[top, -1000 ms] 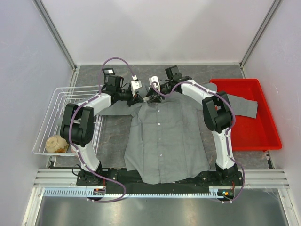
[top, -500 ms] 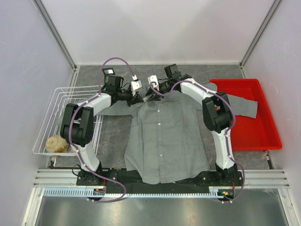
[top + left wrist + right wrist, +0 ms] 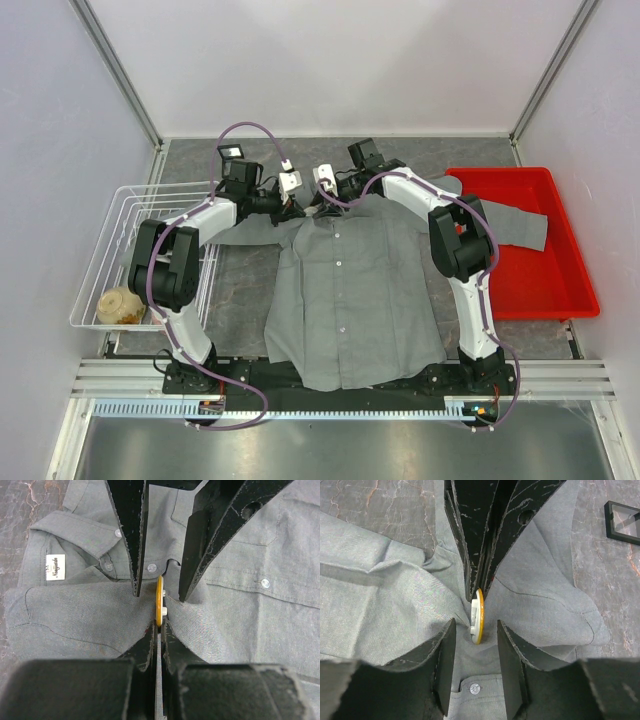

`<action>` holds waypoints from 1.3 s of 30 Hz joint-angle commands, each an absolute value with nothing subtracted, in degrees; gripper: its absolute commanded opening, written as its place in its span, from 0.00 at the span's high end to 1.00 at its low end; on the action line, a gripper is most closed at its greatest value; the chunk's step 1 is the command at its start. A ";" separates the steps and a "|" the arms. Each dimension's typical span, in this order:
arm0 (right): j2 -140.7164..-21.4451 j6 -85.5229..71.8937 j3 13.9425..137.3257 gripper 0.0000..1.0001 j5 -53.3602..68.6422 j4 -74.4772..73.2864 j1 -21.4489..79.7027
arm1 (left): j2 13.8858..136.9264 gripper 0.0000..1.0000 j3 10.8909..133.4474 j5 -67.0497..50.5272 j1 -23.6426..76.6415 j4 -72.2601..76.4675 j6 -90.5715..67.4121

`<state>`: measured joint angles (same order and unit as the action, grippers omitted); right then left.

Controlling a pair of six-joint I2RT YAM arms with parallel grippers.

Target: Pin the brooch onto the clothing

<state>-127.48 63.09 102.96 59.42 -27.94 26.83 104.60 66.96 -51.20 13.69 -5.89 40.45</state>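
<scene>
The grey shirt (image 3: pixel 350 290) lies flat, front up, collar toward the far side. Near the collar, my left gripper (image 3: pixel 159 626) is shut on the lower edge of the brooch (image 3: pixel 160 602), a small orange-gold disc held edge-on against bunched cloth (image 3: pixel 75 615). My right gripper (image 3: pixel 476 625) faces it from the opposite side and stands open, a finger (image 3: pixel 445 655) on each side of the brooch (image 3: pixel 478 615) without touching it. In the top view both grippers meet at the collar, left (image 3: pixel 298 205) and right (image 3: pixel 320 198), and the brooch is hidden there.
A white wire basket (image 3: pixel 110 215) stands at the left with a tan round thing (image 3: pixel 118 305) in it. A red tray (image 3: pixel 560 285) is at the right, one sleeve (image 3: pixel 520 225) draped over its edge. A small black-framed square (image 3: pixel 622 522) lies on the table beyond the shirt.
My right gripper has closed slightly at the collar. The left arm and the shirt have stayed still.
</scene>
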 commanded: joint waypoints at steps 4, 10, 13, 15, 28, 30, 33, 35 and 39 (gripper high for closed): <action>-128.58 64.95 105.12 0.58 60.03 -27.69 27.77 | 103.36 0.98 68.12 -53.17 14.50 -5.19 43.24; -129.20 62.67 106.08 0.62 59.33 -27.33 27.77 | 103.27 0.98 68.03 -53.17 14.59 -5.10 43.33; -129.29 61.96 106.26 0.64 59.15 -27.16 27.77 | 103.18 0.98 67.85 -53.17 14.59 -4.92 43.33; -129.37 61.17 106.52 0.67 59.06 -26.90 27.77 | 103.18 0.98 67.76 -53.17 14.59 -4.92 43.33; -130.43 54.49 108.37 0.80 56.43 -25.14 28.47 | 102.92 0.98 67.33 -53.09 14.77 -4.66 43.59; -130.43 54.23 108.37 0.80 55.38 -25.14 28.65 | 102.83 0.98 67.32 -53.09 14.85 -4.48 43.51; -130.52 52.39 108.54 0.84 53.27 -24.35 29.27 | 102.66 0.98 67.15 -53.26 14.94 -4.31 43.51; -130.78 50.37 108.72 0.85 52.12 -23.56 29.44 | 102.57 0.98 66.80 -53.35 14.94 -4.13 43.33; -131.31 44.75 109.68 0.89 50.01 -21.10 29.44 | 102.04 0.98 66.18 -53.35 15.03 -3.61 42.98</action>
<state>-130.15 50.26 106.45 53.63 -27.07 28.73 104.60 66.72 -48.97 13.89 -5.72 41.41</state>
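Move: Between the two grippers, the brooch is still held by its edge in the left hand's shut fingertips, its middle about 2 cm right of and 1 cm below that hand's point. From the half-open right hand it lies some 3 cm left, level forward, and 1 cm lower. The nearest clearly visible shirt button is roughly 6 cm back and 4 cm right of the right hand, about 8 cm lower. The black box lies some 13 cm forward and 16 cm left of the left hand, near table height. Easing left and down by just under 2 cm in all, the right hand brings its fingertips further around the free edge of the brooch and closes them steadily from about half open to nearly shut, pinching it from both faces. Its wrist turns some 10 degrees meanwhile, clockwise with a roll. The left hand keeps its grip on the opposite edge and stays almost in place. ##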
